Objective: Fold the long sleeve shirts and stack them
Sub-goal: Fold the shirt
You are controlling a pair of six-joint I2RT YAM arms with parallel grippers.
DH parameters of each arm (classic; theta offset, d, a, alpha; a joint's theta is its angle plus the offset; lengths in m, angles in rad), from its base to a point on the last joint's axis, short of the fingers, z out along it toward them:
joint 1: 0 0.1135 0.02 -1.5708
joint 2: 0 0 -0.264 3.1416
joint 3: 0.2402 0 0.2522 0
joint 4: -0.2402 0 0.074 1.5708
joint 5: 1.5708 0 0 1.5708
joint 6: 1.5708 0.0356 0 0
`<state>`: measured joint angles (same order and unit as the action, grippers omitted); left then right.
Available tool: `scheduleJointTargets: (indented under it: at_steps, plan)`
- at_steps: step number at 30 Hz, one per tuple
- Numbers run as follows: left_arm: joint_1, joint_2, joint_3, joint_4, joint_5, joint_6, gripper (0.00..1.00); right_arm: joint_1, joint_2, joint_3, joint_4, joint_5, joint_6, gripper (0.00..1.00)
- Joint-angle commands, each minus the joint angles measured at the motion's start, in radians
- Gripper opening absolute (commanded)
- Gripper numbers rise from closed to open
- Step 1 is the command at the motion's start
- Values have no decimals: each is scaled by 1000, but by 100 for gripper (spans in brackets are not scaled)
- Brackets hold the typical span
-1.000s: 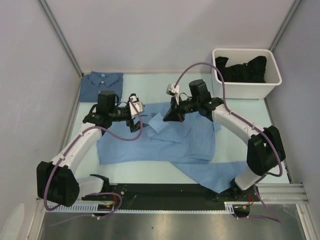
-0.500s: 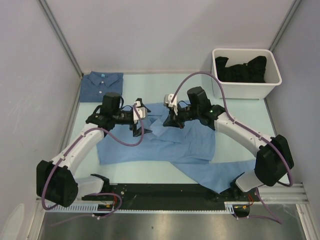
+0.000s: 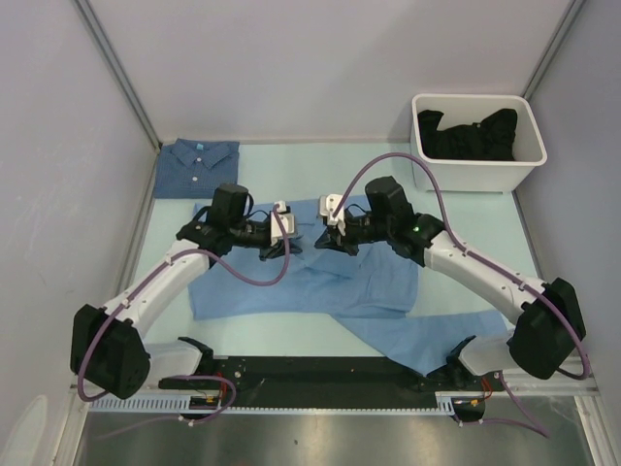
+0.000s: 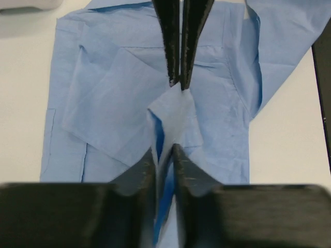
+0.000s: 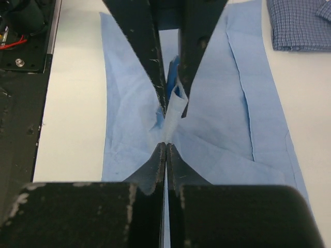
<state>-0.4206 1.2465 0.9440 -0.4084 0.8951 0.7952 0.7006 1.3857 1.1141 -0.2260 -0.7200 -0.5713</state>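
Observation:
The light sky-blue long sleeve shirt (image 3: 320, 282) lies spread across the middle of the table. One sleeve (image 3: 437, 335) trails toward the near right. A pale fold of it (image 4: 173, 113) stands raised between the two grippers, which face each other tip to tip. My right gripper (image 5: 166, 145) is shut on one end of that fold. My left gripper (image 4: 164, 150) has its jaws drawn in on the other end, with cloth between them. In the top view the left gripper (image 3: 291, 236) and right gripper (image 3: 322, 238) nearly meet. The denim-blue shirt (image 3: 197, 167) lies folded at the far left.
A white bin (image 3: 478, 170) holding black clothes (image 3: 471, 134) stands at the far right. Grey walls close in the table on the left, back and right. The black rail with the arm bases (image 3: 320, 374) runs along the near edge.
Both grippers have come toward each other over the shirt's upper middle. The left jaws have gone from wide open to closed around the raised fold. The right gripper has stayed shut.

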Motion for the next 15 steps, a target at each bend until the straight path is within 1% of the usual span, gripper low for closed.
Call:
scheduleJointTargets:
  at_steps: [1,2,3,5,6,7,8,9,10,11,12,14,15]
  plan:
    - [-35,-64,36,-116,22,21,5,16,-56,0,59,20,4,3]
    - [-47,-90,44,-145,18,22,0,13,-63,3,56,31,19,7]
    - [-75,-105,56,-173,7,27,0,7,-68,9,51,42,37,17]
    - [-121,-169,64,-242,4,42,0,-28,-91,12,33,51,94,28]
    - [-135,-197,59,-259,8,55,0,-45,-100,18,22,62,120,41]
    - [-150,-222,55,-289,4,67,0,-68,-109,18,16,63,175,47]
    - [-191,-272,49,-302,-7,79,0,-93,-128,18,11,63,209,52]
    - [-216,-292,35,-308,-24,93,0,-149,-132,18,11,70,237,63]
    - [-237,-315,27,-313,-48,93,0,-174,-132,24,8,73,279,67]
    - [-277,-331,21,-313,-56,91,0,-200,-126,29,-1,74,292,69]
    - [-294,-350,22,-313,-56,75,0,-248,-102,36,-6,73,301,70]
    - [-341,-351,29,-308,-48,49,0,-285,-64,67,-9,71,336,69]
    - [-360,-334,44,-305,-50,24,0,-317,-12,79,-6,53,346,69]
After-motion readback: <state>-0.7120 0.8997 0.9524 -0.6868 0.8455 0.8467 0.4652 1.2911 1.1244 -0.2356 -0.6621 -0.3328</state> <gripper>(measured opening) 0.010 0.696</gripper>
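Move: The left fingers are half shut around the raised end of the blue sleeve, its middle only about 2 cm to their right. The shirt's near edge is about 11 cm back and 12 cm below, the loose near sleeve some 17 cm back and 31 cm right, the folded denim shirt roughly 26 cm ahead and 28 cm left. The right hand already pinches the same sleeve end, which reaches about 3 cm left of it. The left fingers shut on the sleeve end, the right fingers open and let go of it, and the left hand draws it back towards the shirt's near edge, some 13 cm, rising about 5 cm and turning slightly clockwise. The freed right hand swings away to the right and forward, climbing a little and turning some 20 degrees clockwise. ##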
